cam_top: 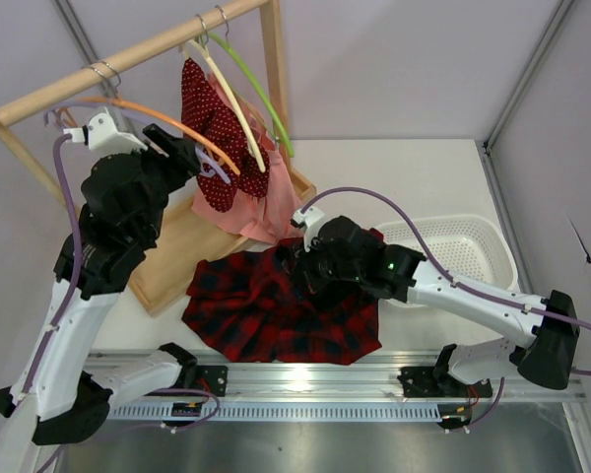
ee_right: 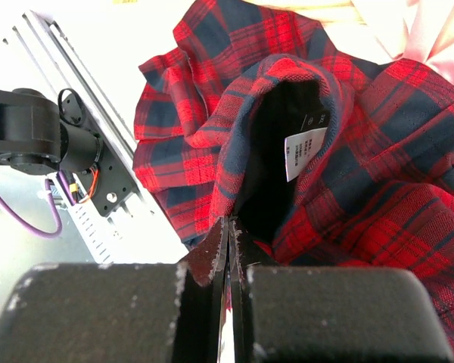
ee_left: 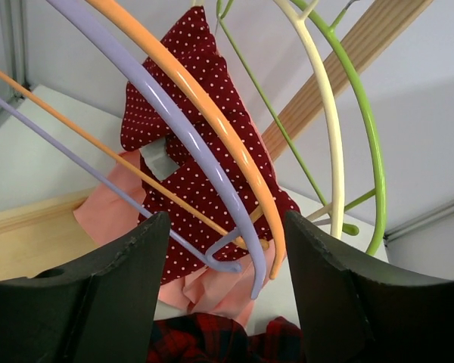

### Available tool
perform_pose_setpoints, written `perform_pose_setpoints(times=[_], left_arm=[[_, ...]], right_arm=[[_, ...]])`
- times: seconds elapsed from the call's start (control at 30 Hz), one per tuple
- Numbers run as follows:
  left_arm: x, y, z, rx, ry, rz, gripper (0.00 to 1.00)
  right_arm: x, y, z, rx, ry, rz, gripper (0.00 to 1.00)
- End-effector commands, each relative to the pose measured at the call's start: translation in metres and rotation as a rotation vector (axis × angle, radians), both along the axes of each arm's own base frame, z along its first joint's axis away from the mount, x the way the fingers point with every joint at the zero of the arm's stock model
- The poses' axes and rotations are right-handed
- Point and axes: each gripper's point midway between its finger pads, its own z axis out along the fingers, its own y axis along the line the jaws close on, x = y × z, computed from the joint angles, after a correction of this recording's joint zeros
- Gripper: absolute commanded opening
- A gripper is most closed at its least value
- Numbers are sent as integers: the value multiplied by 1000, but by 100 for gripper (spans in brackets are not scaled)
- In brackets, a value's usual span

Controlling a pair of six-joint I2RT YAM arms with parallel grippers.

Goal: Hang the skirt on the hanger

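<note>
The plaid skirt (cam_top: 276, 315) lies crumpled on the table in front of the rack. My right gripper (cam_top: 310, 258) is down on its upper edge. In the right wrist view the gripper (ee_right: 231, 227) is shut on the skirt's waistband (ee_right: 250, 151), whose opening gapes with a white label inside. The lavender hanger (cam_top: 214, 169) hangs on the wooden rail beside the orange one. My left gripper (cam_top: 192, 158) is raised at the hanger's lower end. In the left wrist view it (ee_left: 227, 227) is open, with the hanger's end (ee_left: 238, 253) between the fingers (ee_left: 113, 287), not touching them.
A wooden rack (cam_top: 128, 54) holds orange (ee_left: 212, 113), cream (ee_left: 329, 121) and green (ee_left: 367, 128) hangers, a red dotted garment (cam_top: 217, 123) and a pink garment (cam_top: 251, 212). Its wooden base (cam_top: 167, 266) lies left of the skirt. A white basket (cam_top: 463, 246) stands on the right.
</note>
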Motion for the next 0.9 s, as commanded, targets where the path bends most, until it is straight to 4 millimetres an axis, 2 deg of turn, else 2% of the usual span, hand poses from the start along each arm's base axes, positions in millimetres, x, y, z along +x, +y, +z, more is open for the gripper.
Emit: perform_pose_setpoints(times=[0.0,0.07,0.2,0.33,0.5,0.87], left_arm=[[10,-10,5,-74,-18,-64,66],[17,-7,3,-95,2,-62,63],[24,-10,2,-105,18,-94,62],[30,-8,-7,-103,46,-81,61],[30,-4,-5,-112,25,-70,54],[17,16,-1,-76,3,-9,27]], right_arm=[[2,0,20,59,-34,-15,0],[1,-1,21,62,-35,-17,0],[2,-5,22,65,-38,-29,0],[1,-5,23,74,-38,-33,0],[1,-8,22,63,-42,-37,0],[2,-7,22,67,-41,-33,0]])
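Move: The near arm of the lavender hanger is about 3 cm ahead of the left hand, some 1 cm to its right and 1 cm lower. The orange hanger's arm runs just beyond, 5 cm ahead and 2 cm right. The cream hanger's near end is roughly 9 cm ahead and 8 cm right. From the right hand, the lavender arm is about 15 cm ahead, 19 cm left and 23 cm up. Left hand reaches about 4 cm forward and down, then eases back and up, fingers narrowing around lavender hanger's arm. ##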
